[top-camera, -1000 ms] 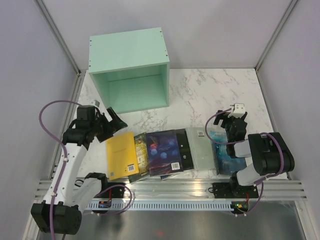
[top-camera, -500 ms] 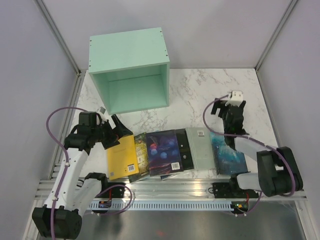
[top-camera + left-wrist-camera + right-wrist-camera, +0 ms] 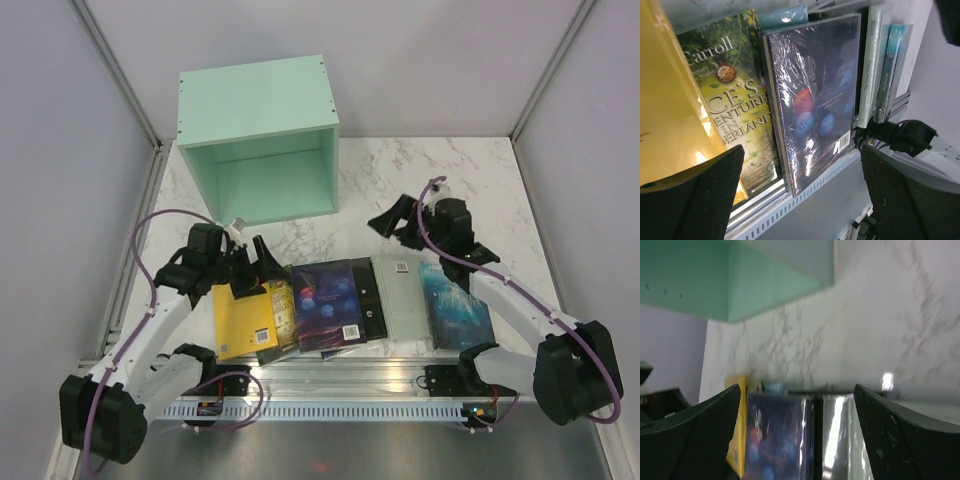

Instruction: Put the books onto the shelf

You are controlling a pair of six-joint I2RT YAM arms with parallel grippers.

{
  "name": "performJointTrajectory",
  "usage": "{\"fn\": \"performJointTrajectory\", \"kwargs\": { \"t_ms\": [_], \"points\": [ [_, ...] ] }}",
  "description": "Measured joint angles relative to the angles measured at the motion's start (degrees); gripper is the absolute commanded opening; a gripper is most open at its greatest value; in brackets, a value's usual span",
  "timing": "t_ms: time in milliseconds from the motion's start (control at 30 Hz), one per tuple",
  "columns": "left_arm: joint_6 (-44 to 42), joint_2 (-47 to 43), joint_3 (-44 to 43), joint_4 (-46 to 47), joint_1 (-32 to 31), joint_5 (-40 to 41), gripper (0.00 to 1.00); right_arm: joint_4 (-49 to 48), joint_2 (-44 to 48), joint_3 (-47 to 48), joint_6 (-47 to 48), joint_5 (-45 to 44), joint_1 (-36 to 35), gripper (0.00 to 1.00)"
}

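Note:
The books lie in an overlapping row at the table's near edge: yellow (image 3: 240, 318), dark with gold art (image 3: 283, 312), dark blue starry (image 3: 333, 298), black (image 3: 368, 305), pale mint (image 3: 402, 298), teal-blue (image 3: 455, 308). The mint-green shelf (image 3: 258, 110) stands at the back left, its open side facing the books. My left gripper (image 3: 262, 268) hangs open over the yellow book's far right corner. Its wrist view shows the yellow cover (image 3: 665, 125), the gold-art cover (image 3: 735, 100) and the starry cover (image 3: 815, 100). My right gripper (image 3: 393, 222) is open behind the pale mint book and holds nothing.
The marble tabletop (image 3: 440, 180) runs between the shelf and the books. A slotted metal rail (image 3: 340, 405) borders the near edge, with both arm bases on it. Grey walls close in left and right. The right wrist view shows the shelf's corner (image 3: 740, 280).
My left gripper has moved right, from the table's left side to above the yellow book. My right gripper has swung left and up, from behind the teal-blue book to behind the pale mint one.

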State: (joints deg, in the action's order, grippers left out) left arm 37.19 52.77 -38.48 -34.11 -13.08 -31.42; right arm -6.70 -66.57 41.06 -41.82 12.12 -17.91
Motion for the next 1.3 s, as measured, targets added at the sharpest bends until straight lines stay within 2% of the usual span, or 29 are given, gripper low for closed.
{"fn": "performJointTrajectory", "kwargs": {
  "t_ms": [67, 300, 733, 1033, 1133, 1233, 1267, 1300],
  "points": [
    [1.16, 1.57, 1.44, 2.38, -2.69, 0.0, 1.0, 3.8, -1.03, -3.21, -2.54, 3.91, -2.95, 0.9],
    [5.27, 4.0, 8.41, 10.36, -6.8, 0.22, 1.0, 6.69, -5.38, -7.17, -6.4, 10.67, -4.9, 0.88],
    [13.7, 9.62, 13.18, 28.22, -13.73, -0.31, 1.0, 0.28, -8.63, -9.09, -8.35, 12.87, -9.31, 0.83],
    [20.59, 11.96, 17.07, 42.12, -14.34, -2.34, 1.0, -8.28, -7.82, -13.4, -11.26, 13.2, -12.55, 0.78],
    [22.51, 12.85, 18.03, 46.03, -14.82, -2.69, 1.0, -10.69, -6.82, -15.17, -12.31, 12.79, -13.9, 0.73],
    [23.98, 13.62, 19.02, 49.42, -15.63, -2.64, 1.0, -11.61, -5.16, -17.18, -13.44, 12.26, -15.52, 0.61],
    [24.37, 13.7, 19.32, 50.12, -15.82, -2.64, 1.0, -11.76, -4.7, -17.77, -14.03, 12.35, -15.96, 0.53],
    [24.9, 13.73, 19.78, 51.01, -16.04, -2.64, 1.0, -11.74, -4.09, -18.29, -14.16, 12.24, -16.41, 0.49]
  ]
}}
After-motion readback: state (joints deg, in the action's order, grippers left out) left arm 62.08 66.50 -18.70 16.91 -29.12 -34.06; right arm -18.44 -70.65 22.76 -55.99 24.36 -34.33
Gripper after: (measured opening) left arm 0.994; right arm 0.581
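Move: Between the two hands lies the navy book, its middle about 13 cm to the left hand's right, level with it and some 12 cm lower. The Alice book is almost beneath that hand, 2 cm to its right; the yellow book lies 8 cm to its left. From the right hand, the navy book is roughly 19 cm left, 14 cm back and 18 cm down; the black book is 9 cm left and 12 back, the grey-green book 1 cm left and 12 back. Dropping about 10 cm while drawing back 13 and left 9, the right hand comes to the navy book's spine, tipping down and turning counter-clockwise some 20 degrees each; its fingers close to just over half around that edge. The left hand swings right about 9 cm and sinks 5, left side rolling down, its wide-open fingers coming to the book's left edge. ##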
